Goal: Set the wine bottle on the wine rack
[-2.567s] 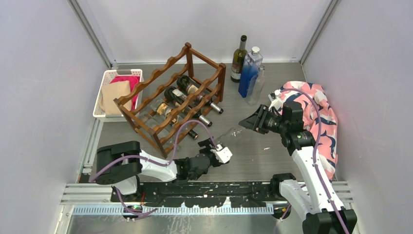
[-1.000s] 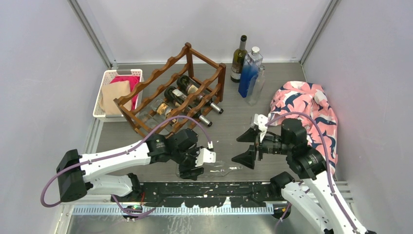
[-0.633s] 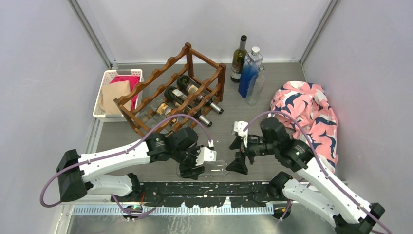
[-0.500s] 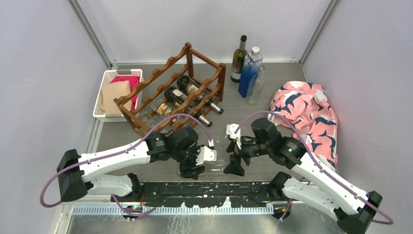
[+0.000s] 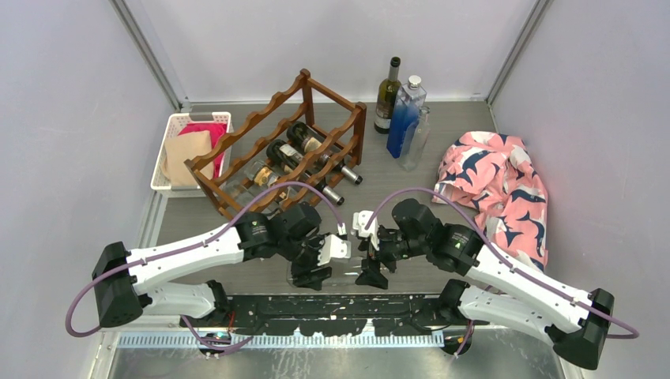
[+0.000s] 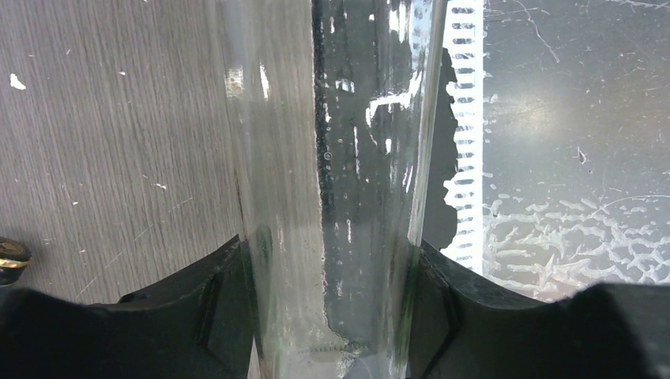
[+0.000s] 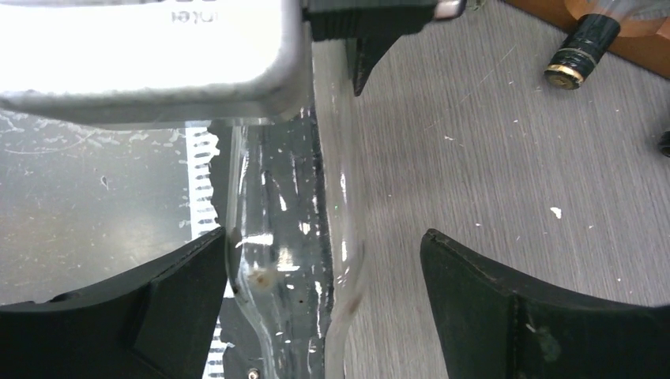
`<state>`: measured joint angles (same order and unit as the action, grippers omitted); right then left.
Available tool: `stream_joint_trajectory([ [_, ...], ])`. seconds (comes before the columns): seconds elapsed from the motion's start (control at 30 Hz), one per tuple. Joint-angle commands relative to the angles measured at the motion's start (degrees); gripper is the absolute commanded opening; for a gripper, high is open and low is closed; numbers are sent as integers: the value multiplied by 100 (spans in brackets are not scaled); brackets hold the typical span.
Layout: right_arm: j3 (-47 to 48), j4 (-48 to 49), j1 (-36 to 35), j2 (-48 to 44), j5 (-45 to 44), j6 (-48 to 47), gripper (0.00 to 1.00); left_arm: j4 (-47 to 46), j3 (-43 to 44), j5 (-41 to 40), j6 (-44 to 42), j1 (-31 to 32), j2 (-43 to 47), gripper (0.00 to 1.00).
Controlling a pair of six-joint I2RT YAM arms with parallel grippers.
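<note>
A clear glass wine bottle (image 5: pixel 348 272) is held level in the air above the table's near edge. My left gripper (image 5: pixel 316 262) is shut on its body; in the left wrist view both black fingers (image 6: pixel 213 308) press the glass (image 6: pixel 340 158). My right gripper (image 5: pixel 370 251) stands open astride the bottle's shoulder (image 7: pixel 292 213). Its left finger (image 7: pixel 174 300) sits against the glass and the right finger (image 7: pixel 506 308) stands well apart. The dark reddish-brown wine rack (image 5: pixel 276 130) stands at the back left, with several bottles lying in it.
A white basket (image 5: pixel 175 126) with folded cloths stands left of the rack. A dark green bottle (image 5: pixel 387 95), a blue bottle (image 5: pixel 406 114) and a clear one (image 5: pixel 419 140) stand at the back. A pink patterned cloth (image 5: pixel 498 185) lies on the right. The metal rail (image 5: pixel 332 304) runs along the front.
My right arm has swung left and down until its open jaws straddle the bottle. The left gripper has kept hold of the bottle without moving over the last second.
</note>
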<state>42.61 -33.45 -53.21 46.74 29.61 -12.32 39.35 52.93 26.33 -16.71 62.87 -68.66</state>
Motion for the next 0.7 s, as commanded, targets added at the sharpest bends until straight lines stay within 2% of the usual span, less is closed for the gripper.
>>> stream_joint_trajectory([
  [0.0,50,428,-39,-80,-53,-121,88,-338,245,387,44,-49,226,0],
  [0.1,92,368,-36,-26,-7,-150,81,-340,229,392,32,-52,231,0],
  [0.33,188,112,-40,-119,-26,-243,74,-323,219,383,-8,-82,265,0],
  [0.47,170,94,-35,-202,29,-215,62,-322,225,386,-24,-113,257,0],
  [0.53,160,81,-37,-173,53,-186,50,-319,235,391,-25,-117,248,0],
  [0.63,232,-50,-34,-78,36,-111,17,-326,255,391,-15,-115,256,0],
  [0.67,282,-115,-40,-54,-6,-79,10,-339,255,380,-11,-117,263,0],
])
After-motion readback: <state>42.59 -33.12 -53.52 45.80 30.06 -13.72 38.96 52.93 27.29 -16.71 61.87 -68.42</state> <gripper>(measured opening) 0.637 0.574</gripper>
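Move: The clear glass bottle is still held by the left hand, level, with its neck to the right; its middle is some 8 cm right of that hand. From the right hand, whose open fingers already straddle the shoulder, that middle is about 7 cm left, 1 cm back and 2 cm lower; the left gripper is roughly 16 cm left, level fore and aft. The wine rack's middle stands about 28 cm ahead and 25 cm left of the right hand. Closing in from both sides, the right fingers narrow by about a third of their full opening until both pads pinch the clear bottle just behind its neck; the hand otherwise all but stays put, rising only about 0.5 cm. The left hand holds still and keeps its grip on the body near the base. ##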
